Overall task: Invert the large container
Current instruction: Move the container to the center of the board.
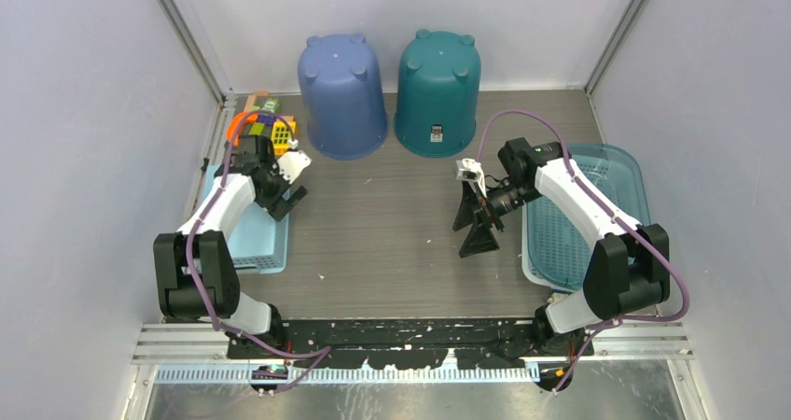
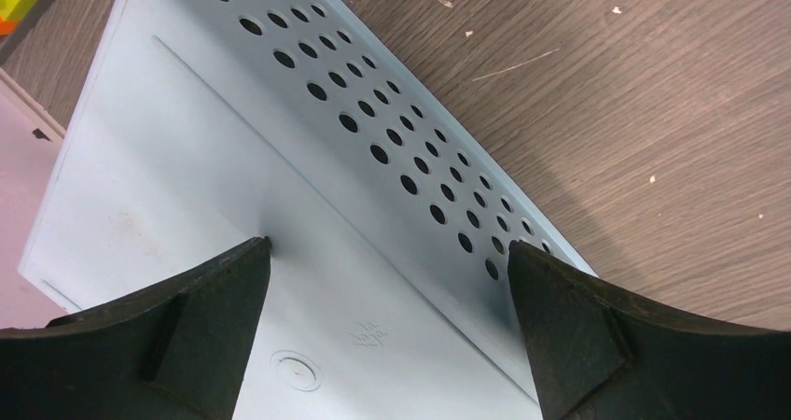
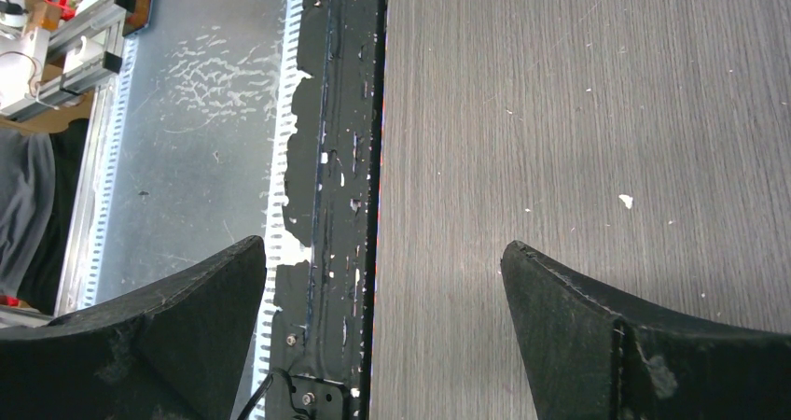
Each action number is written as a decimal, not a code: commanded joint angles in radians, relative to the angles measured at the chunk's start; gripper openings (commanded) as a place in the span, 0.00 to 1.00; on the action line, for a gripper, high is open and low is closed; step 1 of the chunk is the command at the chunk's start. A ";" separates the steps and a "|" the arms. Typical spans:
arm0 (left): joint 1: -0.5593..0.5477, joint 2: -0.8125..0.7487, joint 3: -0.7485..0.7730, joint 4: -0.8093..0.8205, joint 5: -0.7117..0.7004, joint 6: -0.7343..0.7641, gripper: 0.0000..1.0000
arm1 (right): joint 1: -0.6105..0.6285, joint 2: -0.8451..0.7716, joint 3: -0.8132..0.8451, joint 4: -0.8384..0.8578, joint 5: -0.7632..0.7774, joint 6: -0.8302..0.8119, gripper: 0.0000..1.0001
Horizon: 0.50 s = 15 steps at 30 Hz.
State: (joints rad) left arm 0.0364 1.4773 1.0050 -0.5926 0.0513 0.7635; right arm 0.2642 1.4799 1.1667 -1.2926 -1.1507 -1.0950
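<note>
The large container (image 1: 558,238) is a light blue mesh-walled basket standing open side up at the right of the table, partly under my right arm. My right gripper (image 1: 473,229) hangs open just left of its left rim, over bare wood, with nothing between the fingers. In the right wrist view that gripper (image 3: 384,252) looks down on the table's near edge. My left gripper (image 1: 289,196) is open above a small pale blue basket (image 1: 252,238) that lies bottom up. In the left wrist view its fingers (image 2: 387,252) are over that basket's bottom and perforated side wall (image 2: 392,149).
Two buckets stand upside down at the back, a purple-blue one (image 1: 342,93) and a teal one (image 1: 437,89). Colourful toy blocks (image 1: 266,126) lie at the back left. A black rail (image 3: 326,159) runs along the table's near edge.
</note>
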 commanded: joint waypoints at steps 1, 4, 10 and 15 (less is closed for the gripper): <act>0.011 -0.020 0.026 -0.093 0.088 -0.013 1.00 | -0.005 0.000 0.014 -0.013 -0.031 -0.020 1.00; 0.010 -0.060 0.041 -0.111 0.118 -0.023 1.00 | -0.005 0.003 0.014 -0.013 -0.030 -0.020 1.00; 0.010 -0.135 0.087 -0.133 0.148 -0.056 1.00 | -0.005 0.006 0.015 -0.015 -0.030 -0.020 1.00; 0.011 -0.207 0.133 -0.140 0.152 -0.093 1.00 | -0.006 0.004 0.014 -0.014 -0.028 -0.019 1.00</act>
State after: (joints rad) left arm 0.0418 1.3491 1.0760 -0.7197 0.1646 0.7132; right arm 0.2642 1.4868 1.1667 -1.2945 -1.1507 -1.0966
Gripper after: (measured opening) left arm 0.996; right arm 0.996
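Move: The large container, the teal basket on the board's right side, lies roughly 57 cm to the right of my left hand, about level with it fore and aft and some 5 cm lower. The light-blue basket's middle is about 7 cm left and 3 cm back, 5 cm below. The toys are some 21 cm ahead and 9 cm left; the blue bucket stands 23 cm ahead and 7 cm right. From my right hand the large container is about 27 cm right and 9 cm ahead. I lift my left hand off the right-hand edge of the upturned light-blue basket: first a short slide back and about 2 cm to the left, hardly rising, then quickly up, some 5 cm in all, edging forward again at the end. The hand's left side dips a few degrees, and my fingers stay wide open. ##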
